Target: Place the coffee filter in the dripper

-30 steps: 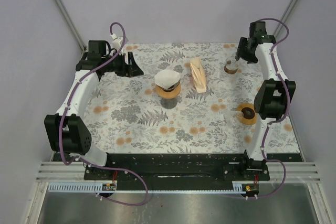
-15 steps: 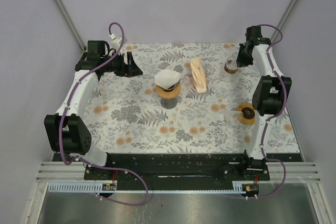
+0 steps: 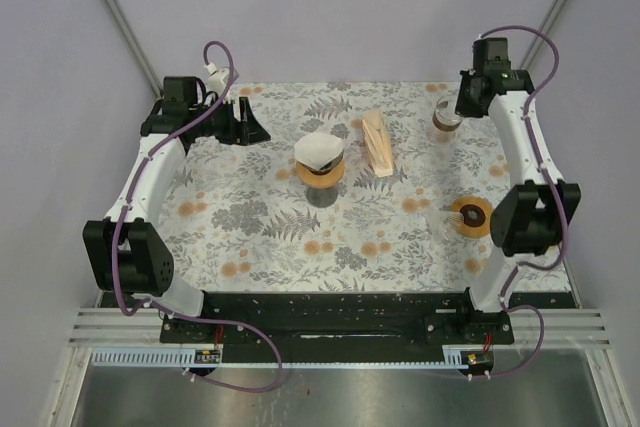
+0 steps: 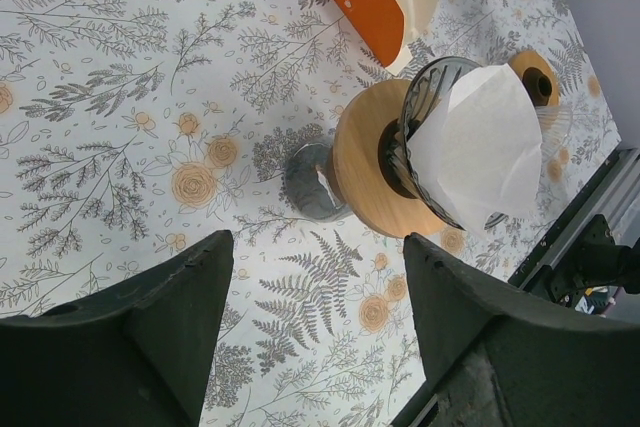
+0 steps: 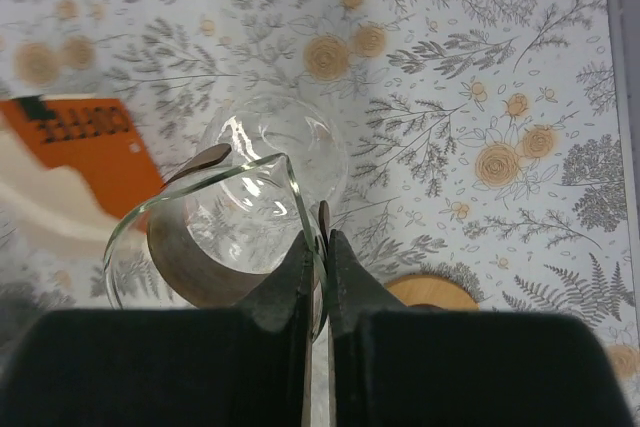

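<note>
A glass dripper (image 3: 320, 169) with a wooden collar stands mid-table, and a white coffee filter (image 3: 318, 150) sits in its cone. In the left wrist view the filter (image 4: 482, 143) fills the dripper (image 4: 372, 175), which lies ahead of my left gripper (image 4: 318, 243). That gripper (image 3: 255, 130) is open and holds nothing, left of the dripper. My right gripper (image 3: 456, 110) is at the back right, shut on the rim of a glass carafe (image 5: 250, 217) with a brown band. Its fingers (image 5: 300, 267) pinch the glass wall.
An orange-and-cream pack of coffee filters (image 3: 378, 144) lies between the dripper and the carafe (image 3: 446, 122). A second wooden-collared dripper (image 3: 468, 217) stands at the right, near the right arm's elbow. The floral cloth (image 3: 260, 227) covers the table.
My right gripper has shut on the carafe's rim, and the carafe has shifted slightly back and right. The right elbow has swung toward the near edge. The left arm has barely moved.
</note>
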Tool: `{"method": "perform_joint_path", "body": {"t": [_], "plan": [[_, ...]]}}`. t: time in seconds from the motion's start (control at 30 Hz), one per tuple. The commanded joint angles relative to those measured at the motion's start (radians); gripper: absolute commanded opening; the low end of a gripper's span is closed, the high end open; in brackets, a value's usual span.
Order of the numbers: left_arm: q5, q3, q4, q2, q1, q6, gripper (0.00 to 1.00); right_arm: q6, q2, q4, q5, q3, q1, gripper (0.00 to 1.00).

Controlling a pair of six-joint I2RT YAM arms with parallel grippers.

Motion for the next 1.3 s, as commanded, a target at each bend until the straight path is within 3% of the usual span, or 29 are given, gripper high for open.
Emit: {"method": "perform_joint_path", "body": {"t": [0.0, 0.13, 0.3, 0.47, 0.83, 1.1, 1.27], "plan": [[0.028, -0.006, 0.052, -0.037, 0.01, -0.009, 0.73, 0.017, -0.273, 0.015, 0.059, -0.102, 0.133, 0.0], [0.042, 0.003, 0.055, -0.024, 0.014, -0.019, 0.73, 0.069, -0.409, -0.011, 0.153, -0.27, 0.32, 0.0], [0.052, 0.003, 0.056, -0.026, 0.014, -0.028, 0.73, 0.18, -0.526, -0.002, 0.142, -0.454, 0.493, 0.0], [0.051, -0.003, 0.063, -0.035, 0.014, -0.03, 0.73, 0.247, -0.525, 0.085, 0.099, -0.626, 0.63, 0.0], [0.054, -0.014, 0.07, -0.04, 0.028, -0.027, 0.73, 0.268, -0.463, 0.276, 0.081, -0.746, 0.682, 0.01], [0.06, -0.005, 0.07, -0.038, 0.028, -0.032, 0.73, 0.242, -0.407, 0.271, 0.055, -0.754, 0.682, 0.2], [0.063, -0.008, 0.07, -0.04, 0.028, -0.032, 0.73, 0.21, -0.416, 0.222, 0.058, -0.711, 0.682, 0.57]]}}
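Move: The glass already hangs from the right fingers, pinched at its rim. Its place to go is the bare table some 18 cm back, 26 cm left and 13 cm below this hand. The dripper with the white filter in it stands about 10 cm left of that spot and 6 cm farther out; the coffee bag lies 2 cm ahead and 20 cm left of the hand. From the left hand the spot is roughly 12 cm back and 29 cm right. The glass is carried left and back by the right hand in a quick arc of about 30 cm, from the far right towards the dripper's near right side, first rising some 8 cm and then sinking well below where it began. The wrist turns about 25 degrees counter-clockwise on the way; with the glass down on the table, the fingers open and let go of its rim. ##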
